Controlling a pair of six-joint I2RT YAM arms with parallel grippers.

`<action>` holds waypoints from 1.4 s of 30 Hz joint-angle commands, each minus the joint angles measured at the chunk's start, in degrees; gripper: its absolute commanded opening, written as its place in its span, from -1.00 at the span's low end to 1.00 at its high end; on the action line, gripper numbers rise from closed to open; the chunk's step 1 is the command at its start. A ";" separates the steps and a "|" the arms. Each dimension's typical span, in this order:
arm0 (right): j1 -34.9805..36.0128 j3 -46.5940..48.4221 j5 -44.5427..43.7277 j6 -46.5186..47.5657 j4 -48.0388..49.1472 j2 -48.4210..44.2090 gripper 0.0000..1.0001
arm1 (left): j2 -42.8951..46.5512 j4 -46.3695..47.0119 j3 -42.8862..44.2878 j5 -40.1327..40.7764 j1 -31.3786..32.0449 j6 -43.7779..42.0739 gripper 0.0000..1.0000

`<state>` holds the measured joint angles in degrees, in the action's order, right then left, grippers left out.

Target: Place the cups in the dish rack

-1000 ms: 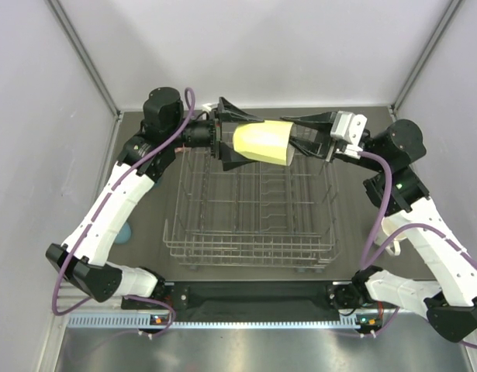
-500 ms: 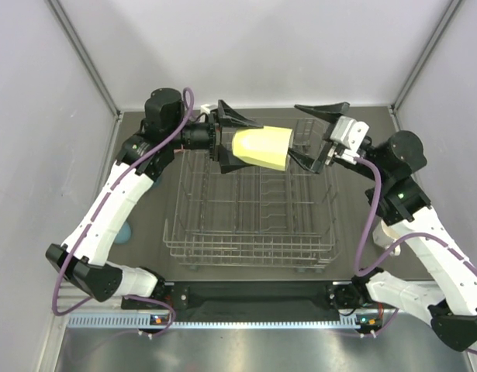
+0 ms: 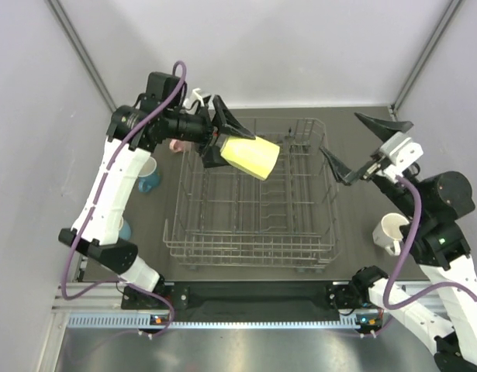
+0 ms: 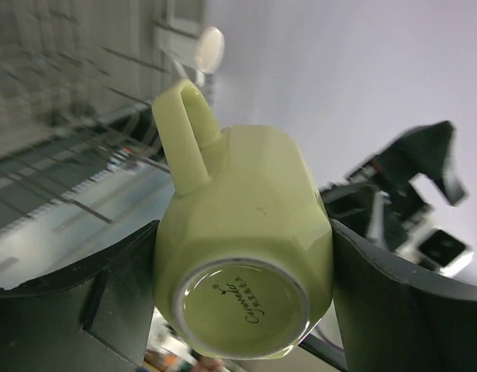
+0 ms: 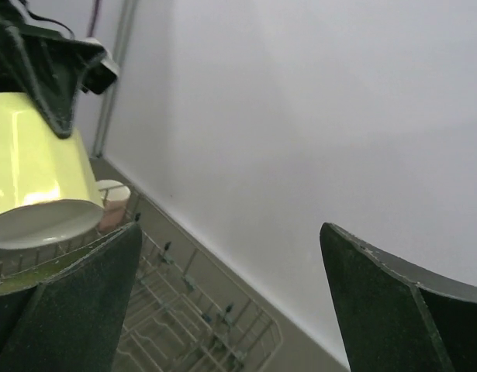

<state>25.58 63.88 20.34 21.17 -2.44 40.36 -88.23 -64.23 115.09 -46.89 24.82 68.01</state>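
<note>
My left gripper (image 3: 242, 151) is shut on the yellow cup (image 3: 250, 155) and holds it tilted above the back left of the dish rack (image 3: 254, 252). In the left wrist view the cup (image 4: 238, 256) shows its base and handle between the two fingers (image 4: 106, 294). My right gripper (image 3: 339, 132) hangs open and empty to the right of the rack's back corner, apart from the cup. A white cup (image 3: 392, 232) stands on the table right of the rack. A blue cup (image 3: 147, 177) and a pink cup (image 3: 178, 146) stand to its left, and a light blue cup (image 3: 126, 230) is half hidden by my left arm.
The rack fills the middle of the dark table (image 3: 362, 201) and has nothing in it. Pale walls (image 3: 300, 46) close in the back and both sides. In the right wrist view the yellow cup (image 5: 36, 170) hangs at the upper left above the rack (image 5: 191, 325).
My right gripper let go of the yellow cup, opened wide and drew back to the right. My left arm pulled the cup leftward and tilted its mouth down toward the rack.
</note>
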 commanded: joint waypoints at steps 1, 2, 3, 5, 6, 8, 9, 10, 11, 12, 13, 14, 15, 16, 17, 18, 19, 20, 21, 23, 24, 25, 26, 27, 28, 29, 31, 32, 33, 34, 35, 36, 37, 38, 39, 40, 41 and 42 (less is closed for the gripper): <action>-0.80 3.35 -16.60 -4.72 -10.53 -0.63 0.93 | -3.08 -18.72 10.93 10.29 0.58 -18.77 -1.00; -0.80 3.97 -17.78 -5.34 -12.05 -0.89 0.94 | -3.96 -21.35 11.90 12.51 1.80 -20.27 -1.00; -0.71 5.11 -18.31 -6.13 -13.20 -0.98 0.94 | -3.62 -22.07 11.91 14.44 2.60 -21.85 -1.00; -0.80 5.90 -17.97 -8.42 -16.18 -1.25 0.94 | -1.96 -22.08 9.20 20.66 5.31 -22.04 -1.00; -0.80 6.17 -18.05 -9.82 -16.89 -1.42 0.94 | -1.69 -22.08 7.97 22.44 6.28 -22.48 -1.00; -0.80 6.00 -20.16 -11.41 -17.34 -1.77 0.94 | -0.90 -22.08 7.35 28.57 9.96 -22.48 -1.00; -0.89 5.65 -22.51 -12.11 -17.43 -1.86 0.95 | -0.72 -22.08 6.73 30.00 11.29 -22.39 -1.00; -0.80 5.64 -22.71 -12.12 -17.34 -1.86 0.95 | -0.63 -22.08 6.55 31.76 12.52 -22.31 -1.00; -0.80 5.64 -22.62 -12.12 -17.69 -1.78 0.95 | -0.28 -22.08 6.29 33.78 15.58 -22.04 -1.00; -0.80 5.64 -22.45 -12.20 -18.04 -1.69 0.96 | -0.02 -22.08 5.25 36.84 17.00 -21.26 -1.00; -0.80 5.73 -22.19 -12.38 -18.39 -1.34 0.96 | 0.24 -22.08 4.19 37.66 19.28 -20.90 -1.00; -0.89 5.73 -22.18 -12.55 -18.83 -1.25 0.96 | 1.12 -22.17 2.87 38.36 20.43 -20.38 -1.00; -0.80 5.82 -22.18 -12.99 -19.79 -1.25 0.96 | 1.73 -22.08 0.08 40.63 21.58 -18.80 -1.00; -0.80 5.65 -21.92 -13.17 -20.06 -1.16 0.96 | 2.44 -22.08 -1.43 41.61 22.81 -18.09 -1.00; -0.80 5.47 -21.83 -13.26 -20.32 -1.25 0.96 | 3.58 -22.17 -2.66 42.58 24.65 -16.87 -1.00; -0.89 4.77 -21.83 -13.78 -20.33 -1.33 0.96 | 4.11 -22.17 -5.02 43.28 25.36 -16.33 -1.00; -0.89 4.42 -21.92 -14.05 -20.33 -1.77 0.96 | 4.46 -22.08 -5.74 45.12 25.98 -15.72 -1.00; -0.80 4.07 -21.83 -14.31 -20.33 -1.77 0.96 | 4.55 -22.17 -6.10 46.01 27.20 -15.54 -1.00; -0.80 3.63 -21.66 -14.84 -20.41 -2.04 0.96 | 4.29 -22.17 -6.36 46.36 28.00 -15.54 -1.00; -0.89 3.27 -21.57 -15.19 -20.68 -2.04 0.96 | 3.68 -22.17 -6.72 50.58 29.93 -15.01 -1.00; -0.80 3.18 -21.48 -15.28 -20.85 -2.04 0.96 | 3.50 -22.08 -7.41 51.54 30.37 -14.84 -1.00; -0.80 3.18 -21.39 -15.28 -21.03 -2.13 0.96 | 3.24 -22.08 -7.60 52.68 30.81 -14.75 -1.00; -0.80 3.18 -21.57 -15.19 -21.38 -2.30 0.96 | 2.63 -22.08 -7.68 53.74 31.08 -14.83 -1.00; -0.80 3.27 -21.74 -15.10 -21.73 -2.22 0.96 | 2.27 -22.08 -7.86 54.71 31.34 -14.92 -1.00; -0.80 3.36 -21.83 -15.02 -21.91 -2.30 0.96 | 1.57 -22.08 -7.95 55.50 31.60 -15.18 -1.00; -0.80 3.45 -21.92 -14.84 -22.43 -2.30 0.96 | 1.13 -21.99 -8.12 56.03 31.61 -16.06 -1.00; -0.80 3.62 -22.27 -14.40 -22.96 -2.48 0.96 | 0.34 -22.08 -8.65 56.56 32.04 -16.42 -1.00; -0.80 3.71 -22.27 -14.23 -23.40 -2.56 0.96 | -0.01 -22.08 -8.91 56.91 32.22 -16.42 -1.00; -0.80 3.80 -22.18 -13.88 -23.66 -2.57 0.96 | -0.19 -22.17 -9.52 57.35 32.48 -16.50 -1.00; -0.80 3.80 -22.18 -13.61 -23.93 -2.48 0.96 | -0.19 -22.17 -10.14 57.44 32.83 -16.42 -1.00; -0.89 3.71 -22.18 -13.52 -24.10 -2.48 0.96 | -0.19 -22.08 -10.76 57.18 32.84 -16.16 -1.00; -0.80 3.62 -22.27 -13.35 -24.45 -2.56 0.96 | -0.37 -22.08 -11.89 56.31 32.92 -16.07 -1.00; -0.80 3.62 -22.18 -13.26 -24.54 -2.48 0.96 | -0.63 -22.08 -12.34 55.69 33.10 -15.98 -1.00; -0.80 3.54 -22.18 -13.26 -24.63 -2.48 0.96 | -0.72 -22.08 -12.69 55.25 33.28 -15.80 -1.00; -0.80 3.45 -22.01 -13.26 -24.55 -2.48 0.96 | -0.81 -22.17 -13.13 54.98 33.63 -15.54 -1.00; -0.80 3.45 -21.83 -13.26 -24.46 -2.56 0.96 | -0.98 -22.08 -13.22 54.89 34.24 -15.45 -1.00; -0.80 3.45 -21.83 -13.26 -24.54 -2.30 0.96 | -0.98 -22.08 -13.48 54.81 34.42 -15.36 -1.00; -0.80 3.45 -21.66 -13.26 -24.55 -2.22 0.96 | -1.07 -22.08 -13.66 54.37 34.51 -15.36 -1.00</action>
<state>25.30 67.11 -1.04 7.46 -27.66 38.28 -89.97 -79.77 100.84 8.27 58.39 52.05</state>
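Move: The left hand already holds the yellow-green cup high over the dish rack. The rack's near section, where the cup is being taken, lies about 7 cm back and some 32 cm below. From this hand the pink cup stands roughly 27 cm ahead and 19 cm left, the blue cup 18 cm ahead and 27 cm left, both about 38 cm down. The empty right hand has the white mug about 2 cm ahead, 21 cm right and 44 cm below. Keeping the yellow-green cup pinched between its fingers, the left hand sinks about 19 cm towards the rack's near section, edging forward at first and then drawing back, while the wrist swings the fingers from pointing rightward to steeply down. The right hand, open and touching nothing, backs off from the cup to the right and downward, its fingers tipping down and turning clockwise. ##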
